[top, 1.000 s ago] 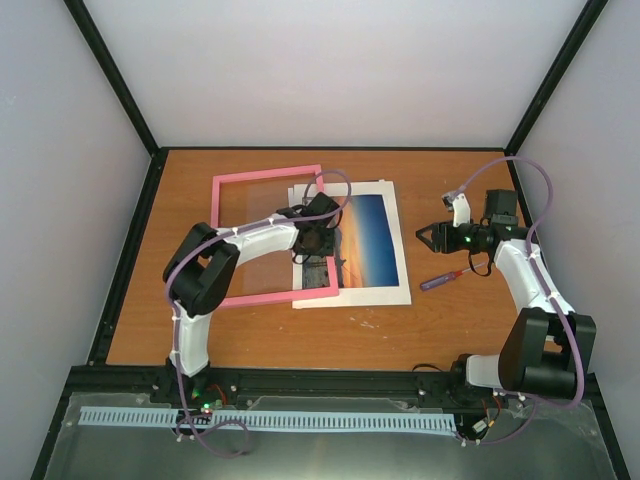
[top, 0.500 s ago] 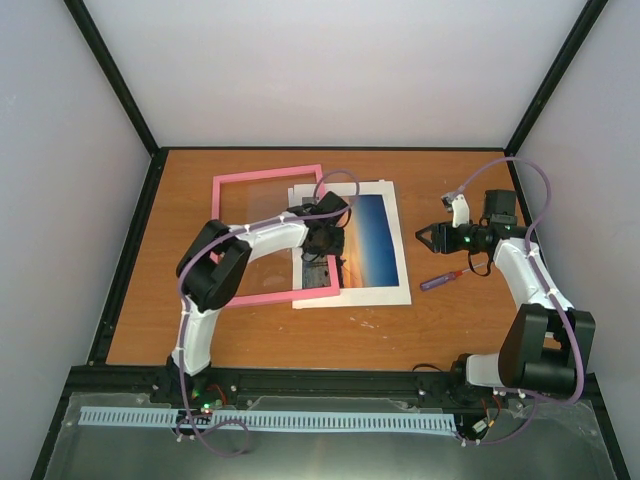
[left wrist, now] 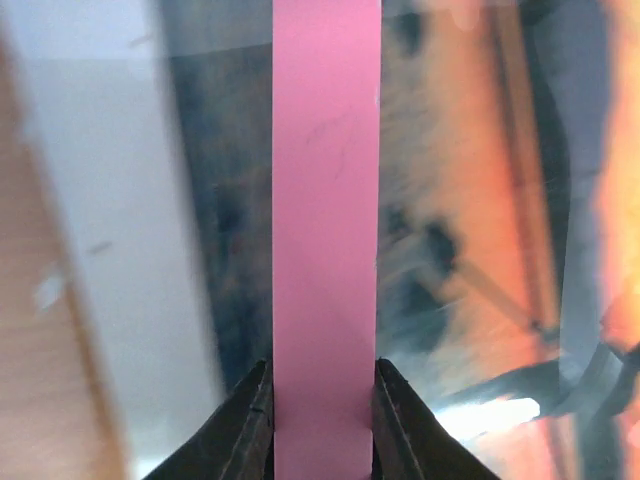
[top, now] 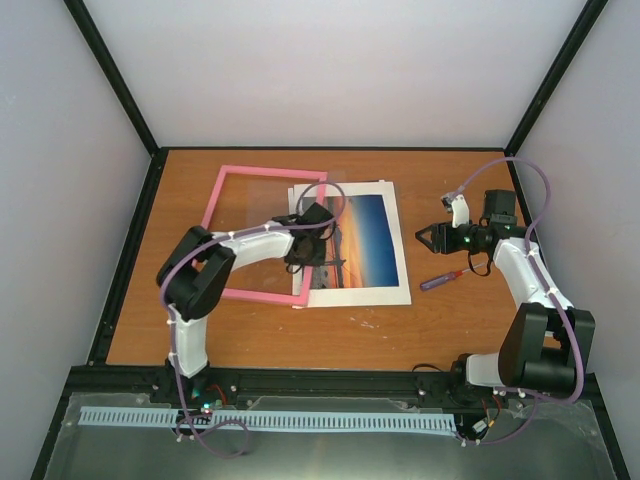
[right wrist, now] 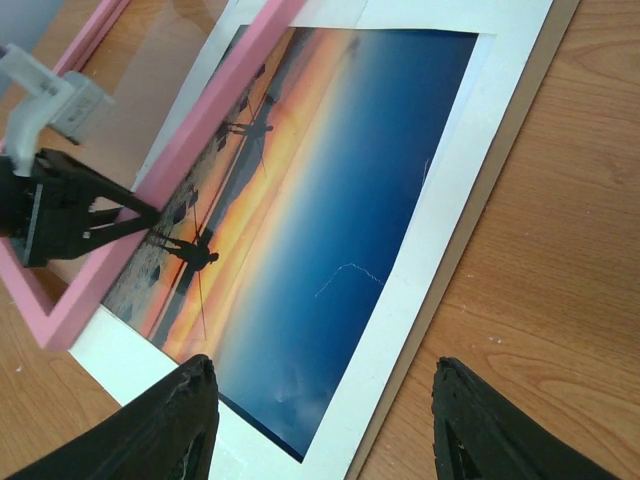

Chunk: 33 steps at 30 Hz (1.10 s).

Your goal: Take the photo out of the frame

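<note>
The pink frame lies tilted at the table's left-centre, its right rail over the left edge of the photo. The photo is a sunset print that lies flat on a white sheet. My left gripper is shut on the frame's right rail. In the left wrist view, the pink rail fills the gap between the fingertips. My right gripper hangs open to the right of the photo. Its wrist view shows the photo below and the frame beyond it, with nothing between its fingers.
A small purple-handled screwdriver lies on the wood right of the white sheet. A brown board edge shows under the sheet. Black rails and grey walls close in the table on three sides.
My left gripper has closed on the frame's right rail. The frame has swung left and turned, uncovering more of the photo's left side. The right arm has stayed still.
</note>
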### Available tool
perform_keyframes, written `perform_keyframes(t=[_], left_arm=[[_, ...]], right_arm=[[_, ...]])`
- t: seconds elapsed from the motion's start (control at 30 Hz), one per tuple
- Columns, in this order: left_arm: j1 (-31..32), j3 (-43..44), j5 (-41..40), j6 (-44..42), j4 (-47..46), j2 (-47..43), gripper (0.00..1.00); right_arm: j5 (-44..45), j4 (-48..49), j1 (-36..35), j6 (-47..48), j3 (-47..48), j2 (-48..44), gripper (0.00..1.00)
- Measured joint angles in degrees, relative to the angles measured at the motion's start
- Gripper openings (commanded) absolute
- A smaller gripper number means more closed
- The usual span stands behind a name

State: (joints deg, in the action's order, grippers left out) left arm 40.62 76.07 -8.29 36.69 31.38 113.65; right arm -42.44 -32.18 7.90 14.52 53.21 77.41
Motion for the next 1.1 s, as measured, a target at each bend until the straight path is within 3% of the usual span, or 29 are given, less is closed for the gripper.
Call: perform_keyframes(t=[0.3,0.77,0.87,1.0,1.1], left_arm=[[-8.79,-13.57,-0.24,-2.03,-0.50,-11.50,0.01],[-15.47,-16.39,1.99,-13.31,-4.96,-12.33,0.05],[-16.33,-16.35,2.58,-14.86,-5.40,-12.31,0.12],[-16.55,-15.04,3.67,-16.57,-5.62,-11.58,0.41],[-16.50,-13.27,3.69,-18.01,-5.95,-11.28,0.53]], right_arm=[[-0.22,-0.24,0.00,0.57,0.00,0.22,0.58],[-0.50,-0.63,0.00,0.76,0.00,0.39,0.58],[-0.59,-0.66,0.00,0.83,0.04,0.70,0.58],[-0.68,-0.85,0.00,0.92,0.07,0.74,0.58],[-0.68,-1.03,0.00,0.92,0.11,0.74,0.58]])
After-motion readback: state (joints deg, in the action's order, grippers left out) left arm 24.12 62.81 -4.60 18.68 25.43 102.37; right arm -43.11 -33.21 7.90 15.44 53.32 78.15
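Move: The left hand already grips the right-hand bar of the pink frame, which still overlaps the left part of the photo. Its goal is the bare table left of the photo, about 12 cm to the left and 2 cm ahead. The frame's middle lies some 14 cm left and 7 cm ahead, the photo's middle about 11 cm right and 4 cm ahead. From the right hand that bare table spot is roughly 43 cm left, 4 cm ahead and 15 cm lower. Keeping its pinch on the frame's right-hand bar, the left hand carries the frame left off the photo, almost level and some 12 cm in all; the first 10 cm go fast with a slight pull back, the rest slowly while easing forward again by 3 to 4 cm. Once over the bare table strip beside the photo it stops going left, opens its fingers around the bar to let go, and begins to rise by about 1 cm, still pointing down. ##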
